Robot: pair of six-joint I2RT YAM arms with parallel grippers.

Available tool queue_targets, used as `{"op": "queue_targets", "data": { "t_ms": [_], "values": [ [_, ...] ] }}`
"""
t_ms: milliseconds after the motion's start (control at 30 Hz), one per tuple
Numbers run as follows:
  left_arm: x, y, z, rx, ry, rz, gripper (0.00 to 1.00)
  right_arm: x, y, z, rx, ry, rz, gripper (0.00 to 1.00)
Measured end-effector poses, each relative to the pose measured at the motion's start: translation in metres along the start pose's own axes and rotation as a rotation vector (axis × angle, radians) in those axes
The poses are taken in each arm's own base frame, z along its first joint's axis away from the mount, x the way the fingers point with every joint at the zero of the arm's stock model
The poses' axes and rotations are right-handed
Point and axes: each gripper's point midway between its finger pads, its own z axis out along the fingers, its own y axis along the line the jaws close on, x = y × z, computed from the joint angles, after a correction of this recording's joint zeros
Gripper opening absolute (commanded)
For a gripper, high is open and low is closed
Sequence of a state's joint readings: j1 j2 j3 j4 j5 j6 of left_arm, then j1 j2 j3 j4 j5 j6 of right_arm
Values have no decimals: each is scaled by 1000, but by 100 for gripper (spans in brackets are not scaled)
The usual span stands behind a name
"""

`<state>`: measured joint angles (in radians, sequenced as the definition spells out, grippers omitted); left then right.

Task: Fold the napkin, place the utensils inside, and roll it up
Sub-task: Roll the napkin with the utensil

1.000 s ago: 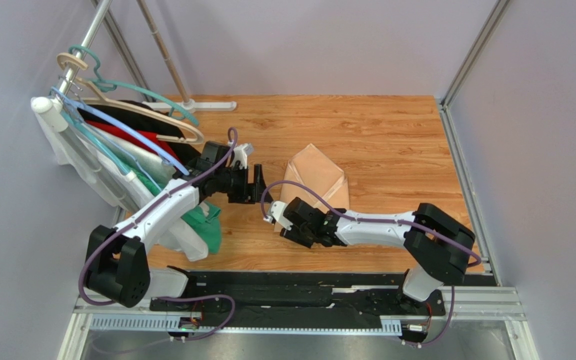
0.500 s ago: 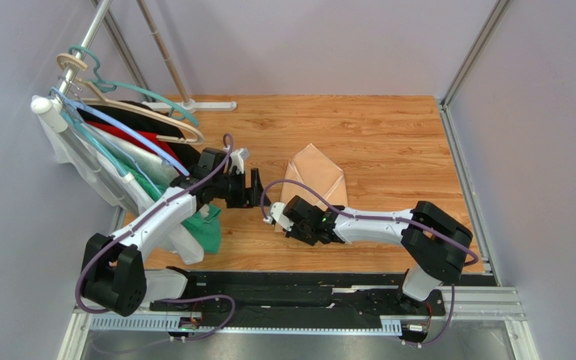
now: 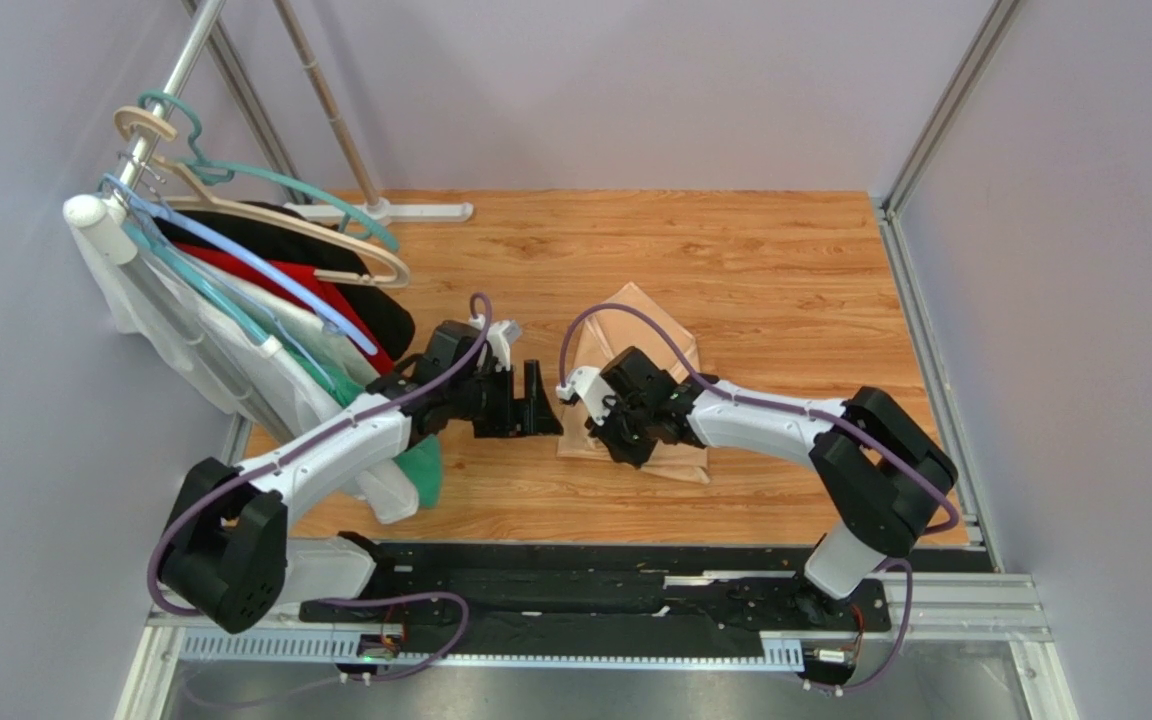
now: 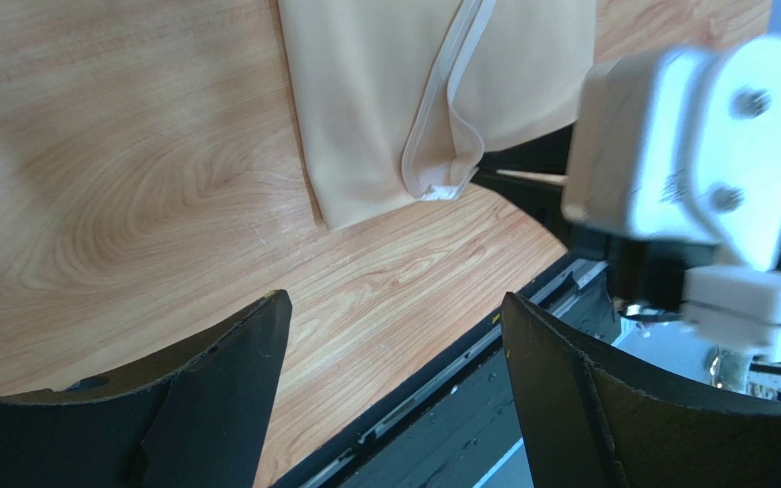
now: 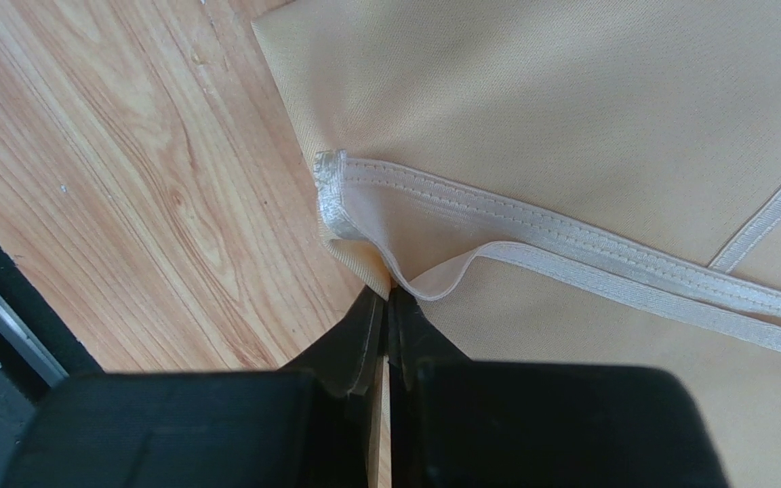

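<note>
The pale peach napkin point(image 3: 642, 348) lies partly folded on the wooden table, its near part now drawn toward the front. My right gripper point(image 3: 608, 429) is shut on the napkin's hemmed corner; the right wrist view shows the hem point(image 5: 568, 239) pinched between the closed fingertips point(image 5: 388, 301). My left gripper point(image 3: 543, 407) is open and empty, just left of the napkin's near corner; in the left wrist view the napkin point(image 4: 384, 92) lies ahead of its spread fingers point(image 4: 242, 356). No utensils show in any view.
A rack of garments on hangers point(image 3: 259, 293) stands at the left, close behind my left arm. The black rail point(image 3: 597, 578) runs along the table's near edge. Grey walls enclose the table at the back and right.
My right gripper moved up onto the napkin's near corner and closed on it, pulling cloth toward the front. My left gripper moved right and nearer, toward that corner.
</note>
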<state>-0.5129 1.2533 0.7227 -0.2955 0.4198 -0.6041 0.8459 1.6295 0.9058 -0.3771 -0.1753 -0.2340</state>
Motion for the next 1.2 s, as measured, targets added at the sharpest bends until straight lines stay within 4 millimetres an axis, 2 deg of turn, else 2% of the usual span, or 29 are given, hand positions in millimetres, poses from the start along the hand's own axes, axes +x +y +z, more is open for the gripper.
{"op": "queue_targets", "data": {
  "t_ms": [200, 367, 667, 967, 1200],
  "values": [
    [10, 0, 23, -26, 33, -13, 85, -7, -2, -1, -68, -14, 46, 1],
    [19, 10, 42, -79, 62, -34, 86, -11, 1, -5, -130, -35, 83, 1],
    [15, 27, 63, -140, 41, -81, 87, -11, 4, -4, -175, -38, 107, 0],
    [6, 15, 76, -74, -5, -103, 87, -8, 5, 1, -180, -25, 119, 0],
    [18, 17, 65, -46, -42, -138, 88, -6, 5, 2, -181, -20, 121, 0]
  ]
}}
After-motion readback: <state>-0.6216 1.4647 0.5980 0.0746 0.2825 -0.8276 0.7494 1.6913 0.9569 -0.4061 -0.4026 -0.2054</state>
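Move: From the left hand, the napkin's near-left corner lies about 5 cm to the right, 1 cm back and 9 cm below. The near edge that the right fingers already pinch is some 14 cm to the right, 2 cm back and 8 cm below, with the satin label roughly 4 cm left of the pinch and level with it fore and aft. From the right hand, that same corner is about 9 cm to the left, 1 cm ahead and 1 cm lower. Down about 6 cm and some 3 cm to the right goes the left hand, towards the napkin's near-left corner; it edges 2.5 cm forward while sinking, then draws back about half of that, its fingers staying wide open. The right hand keeps its pinch on the near edge, tilting about 10 degrees and shifting 1 cm left. ##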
